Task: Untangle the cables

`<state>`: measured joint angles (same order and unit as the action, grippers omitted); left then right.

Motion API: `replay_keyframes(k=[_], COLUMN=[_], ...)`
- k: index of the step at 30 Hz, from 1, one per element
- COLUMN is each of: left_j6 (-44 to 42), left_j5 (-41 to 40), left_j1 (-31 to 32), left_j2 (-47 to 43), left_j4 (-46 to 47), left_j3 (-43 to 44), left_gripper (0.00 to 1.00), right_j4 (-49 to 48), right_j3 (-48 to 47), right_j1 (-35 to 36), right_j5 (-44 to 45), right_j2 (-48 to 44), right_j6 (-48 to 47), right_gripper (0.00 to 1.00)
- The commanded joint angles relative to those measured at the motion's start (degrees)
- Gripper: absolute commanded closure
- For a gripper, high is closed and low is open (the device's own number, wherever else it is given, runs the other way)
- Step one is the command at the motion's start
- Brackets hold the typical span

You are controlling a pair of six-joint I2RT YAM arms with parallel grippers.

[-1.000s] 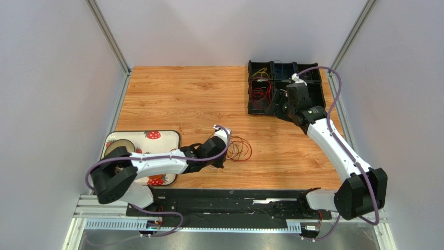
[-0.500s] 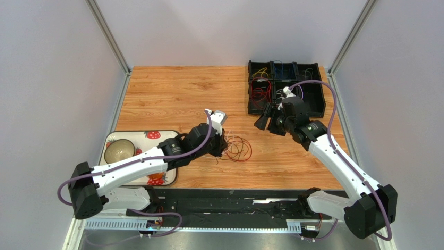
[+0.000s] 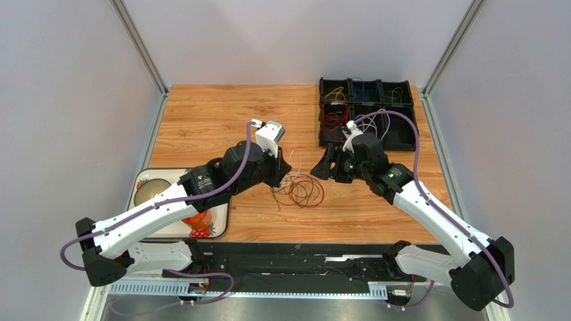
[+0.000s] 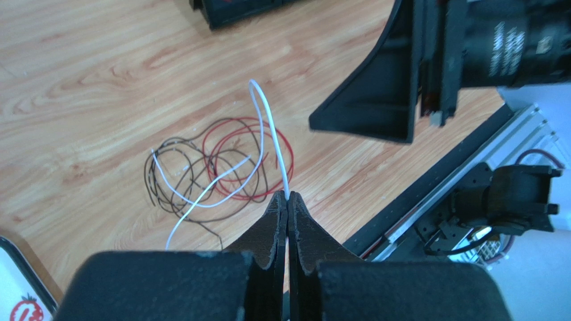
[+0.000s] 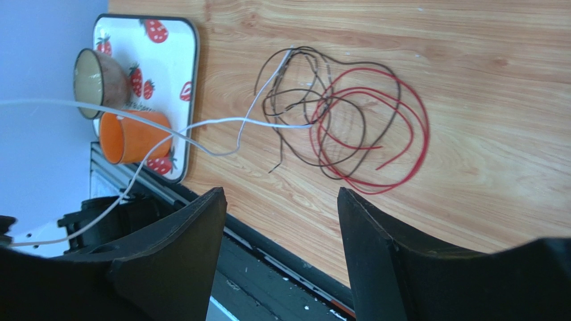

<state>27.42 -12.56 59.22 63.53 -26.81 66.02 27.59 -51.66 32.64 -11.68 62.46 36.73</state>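
The cables lie tangled on the wooden table: red loops, dark brown loops and one white cable. My left gripper is shut on the white cable, which rises from the tangle to its tips. In the top view this gripper hangs just left of and above the tangle. My right gripper is open and holds nothing, just right of the tangle. In its own view the right gripper looks down on the tangle with the white cable running off to the left.
A black compartment box at the back right holds more cables, red and yellow among them. A strawberry-patterned tray at the front left carries a bowl and an orange cup. The table's front edge and black rail lie near the tangle.
My left gripper has risen with the white cable, drawing it up out of the tangle. My right gripper has come from the black box to beside the tangle.
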Motion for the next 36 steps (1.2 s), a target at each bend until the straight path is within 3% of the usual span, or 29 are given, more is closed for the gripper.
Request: replay_keyframes(k=[1, 17, 24, 36], left_j6=[-3.16, -8.96, -11.86, -11.60], left_j5=[0.07, 12.20, 22.04, 41.27], left_j1=[0.10, 0.10, 0.10, -4.46], left_j2=[-1.30, 0.02, 1.78, -4.11], left_j4=[-2.81, -3.25, -7.82, -3.17], left_j3=[4.91, 7.54, 11.24, 6.32], left_gripper=[1.00, 1.00, 1.00, 1.00], right_j4=[-6.85, -8.17, -3.87, 0.62], right_j3=[0.33, -5.73, -7.40, -10.04], right_j1=[0.67, 0.84, 0.76, 0.76], right_j5=[-3.87, -17.30, -20.83, -27.24], right_j2=[-2.51, -9.89, -12.44, -15.61], right_j6=[1.41, -12.02, -19.76, -23.90], right_gripper=[0.34, 0.32, 0.32, 0.32])
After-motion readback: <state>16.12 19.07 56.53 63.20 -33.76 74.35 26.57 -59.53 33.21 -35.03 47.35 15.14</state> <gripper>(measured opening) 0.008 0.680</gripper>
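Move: The left gripper holds the white cable; the right gripper, partly open, is about 4 cm ahead of it, 8 cm to its right and 10 cm lower. From the right gripper, the white cable near the left fingertips lies some 7 cm left, 9 cm up and 1 cm back. From the left gripper, the red cable lies about 6 cm ahead, 4 cm right and the black cable 6 cm ahead, 1 cm left, both 25 cm below. Raise the right gripper about 14 cm and draw it back 7 or 8 cm, tipping its fingers up and turning them counter-clockwise towards the white cable, still open. Keep the left fingers shut on that cable, lift a little, then draw back about 7 cm, swinging them some 30 degrees clockwise to face the right gripper; end level with it. ##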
